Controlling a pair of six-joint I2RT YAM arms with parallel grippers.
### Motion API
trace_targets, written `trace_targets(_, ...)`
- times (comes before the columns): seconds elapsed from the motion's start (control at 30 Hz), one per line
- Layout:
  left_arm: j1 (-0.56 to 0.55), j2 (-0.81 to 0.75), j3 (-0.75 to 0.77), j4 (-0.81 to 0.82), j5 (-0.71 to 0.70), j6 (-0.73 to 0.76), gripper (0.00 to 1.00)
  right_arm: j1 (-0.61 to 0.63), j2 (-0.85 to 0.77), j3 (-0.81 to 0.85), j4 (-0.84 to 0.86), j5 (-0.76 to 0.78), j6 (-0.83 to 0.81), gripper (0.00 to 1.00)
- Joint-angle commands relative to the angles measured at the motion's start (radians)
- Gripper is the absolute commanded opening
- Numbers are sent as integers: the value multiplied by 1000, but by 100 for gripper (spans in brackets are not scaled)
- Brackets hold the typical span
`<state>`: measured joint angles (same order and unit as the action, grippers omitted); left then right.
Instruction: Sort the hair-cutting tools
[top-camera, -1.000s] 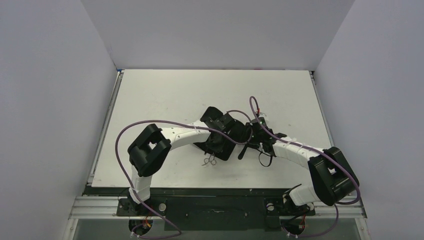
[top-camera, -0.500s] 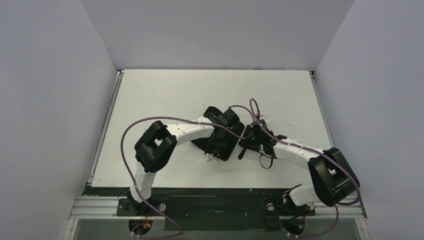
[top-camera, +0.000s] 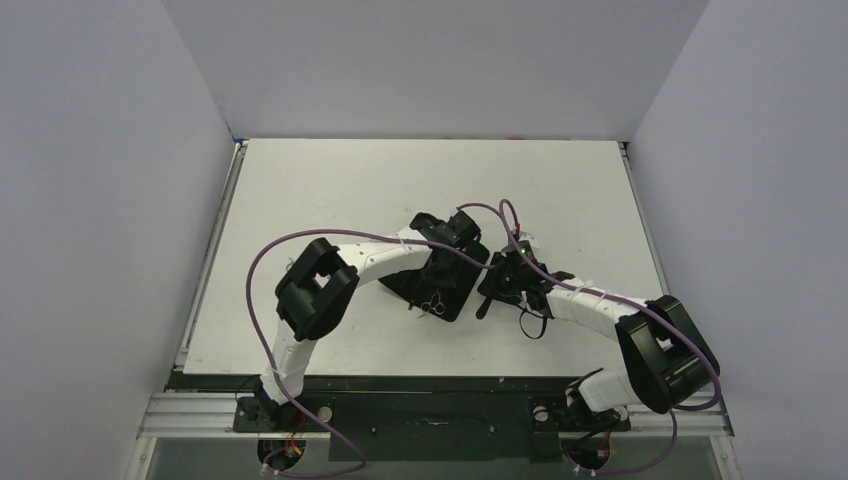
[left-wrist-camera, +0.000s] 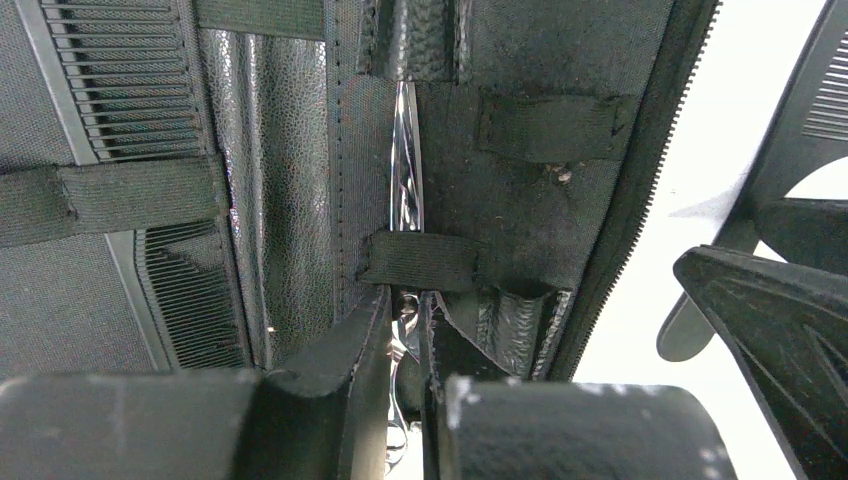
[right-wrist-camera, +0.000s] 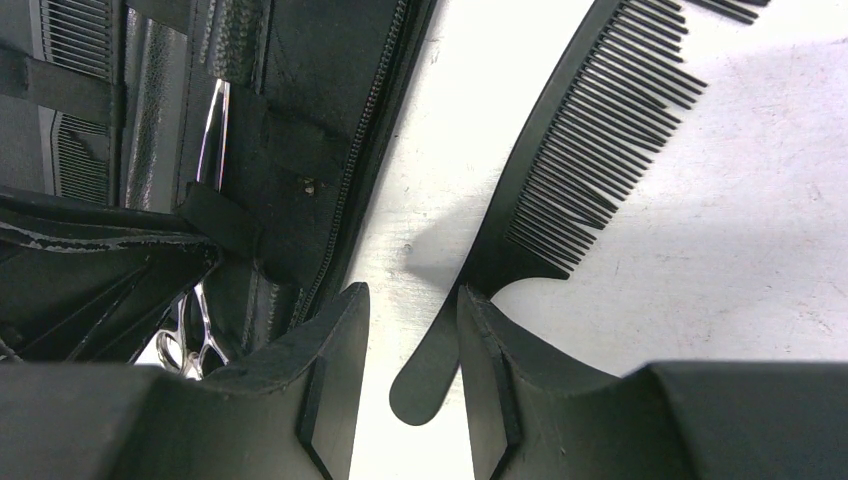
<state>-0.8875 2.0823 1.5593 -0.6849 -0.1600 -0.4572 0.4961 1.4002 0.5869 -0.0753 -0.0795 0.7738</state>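
Note:
The open black zip case (left-wrist-camera: 560, 60) lies at mid-table (top-camera: 405, 283). My left gripper (left-wrist-camera: 407, 320) is shut on the handles of the silver scissors (left-wrist-camera: 405, 170). Their blades lie under an elastic strap (left-wrist-camera: 420, 260) inside the case. In the top view the scissors (top-camera: 432, 305) rest on the case's near part, below the left gripper (top-camera: 447, 272). The black comb (right-wrist-camera: 580, 150) lies on the table right of the case (right-wrist-camera: 300, 100). My right gripper (right-wrist-camera: 412, 295) is open, its jaws either side of the comb's handle end. The comb (top-camera: 485, 305) is partly hidden under the right gripper (top-camera: 497, 285).
Another black comb (left-wrist-camera: 110, 70) sits strapped in the case's left part. A black cable loop (top-camera: 533, 325) hangs from the right arm. The scissors' rings (right-wrist-camera: 190, 340) show beside my left finger. White walls close off the table's left, right and back.
My left gripper has carried the scissors from the table at the case's near edge up onto the case, with the blades now under the strap. The right gripper has barely shifted over the comb.

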Motion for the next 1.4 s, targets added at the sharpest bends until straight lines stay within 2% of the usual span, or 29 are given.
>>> trace_targets(0.0, 18, 40, 48, 52, -33, -4, 0, -8, -23, -3, 37, -3, -7, 34)
trace_targets(0.27, 34, 65, 68, 59, -43, -9, 1, -8, -25, -5, 31, -5, -8, 34)
trace_targets(0.3, 34, 61, 68, 61, -43, -12, 5, -8, -29, -5, 29, -5, -8, 34)
trace_targets(0.4, 32, 19, 49, 74, -42, -18, 28, -8, -39, -6, 23, -5, -10, 35)
trace_targets(0.5, 33, -31, 12, 95, -40, -20, 43, -8, -50, -7, 16, -3, -11, 35)
trace_targets(0.67, 32, -136, -19, 74, -56, -29, 48, -7, -61, -1, 1, 1, -12, 36)
trace_targets(0.83, 47, -305, -138, 81, -156, -41, 54, -8, -88, -7, -2, 1, -14, 36)
trace_targets(1.0, 162, -487, -319, 149, -211, -81, 57, -8, -108, -23, 9, -3, -20, 36)
trace_targets(1.13, 294, -568, -453, 235, -131, -116, 59, -8, -120, -29, 11, -10, -25, 36)
trace_targets(1.27, 411, -618, -592, 412, 150, -136, 64, -7, -128, -34, 12, -25, -31, 36)
trace_targets(1.37, 440, -591, -619, 488, 251, -148, 64, -6, -136, -36, 9, -29, -33, 36)
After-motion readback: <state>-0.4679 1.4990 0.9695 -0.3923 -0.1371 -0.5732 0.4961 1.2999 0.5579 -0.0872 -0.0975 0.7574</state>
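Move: The left gripper already has the scissors shut in its fingers near the pivot. The case's blade pocket is about 7 cm ahead and 1 cm right, roughly 1 cm below. The black comb lies some 12 cm right and level with the hand. The second scissors lie about 30 cm left and 3 cm back. From the right gripper, the pocket is around 9 cm ahead and 8 cm left, the comb's middle about 3 cm ahead and 3 cm right, both slightly below. Ease the left gripper about 1 cm forward, sliding the scissors along towards the blade pocket, then open the fingers wide to let go. Lift roughly 10 cm off the case and swing about 17 cm left, turning some 30 degrees counter-clockwise and sinking again at the end beyond the case's left corner. Raise the open right gripper slightly at the comb. ##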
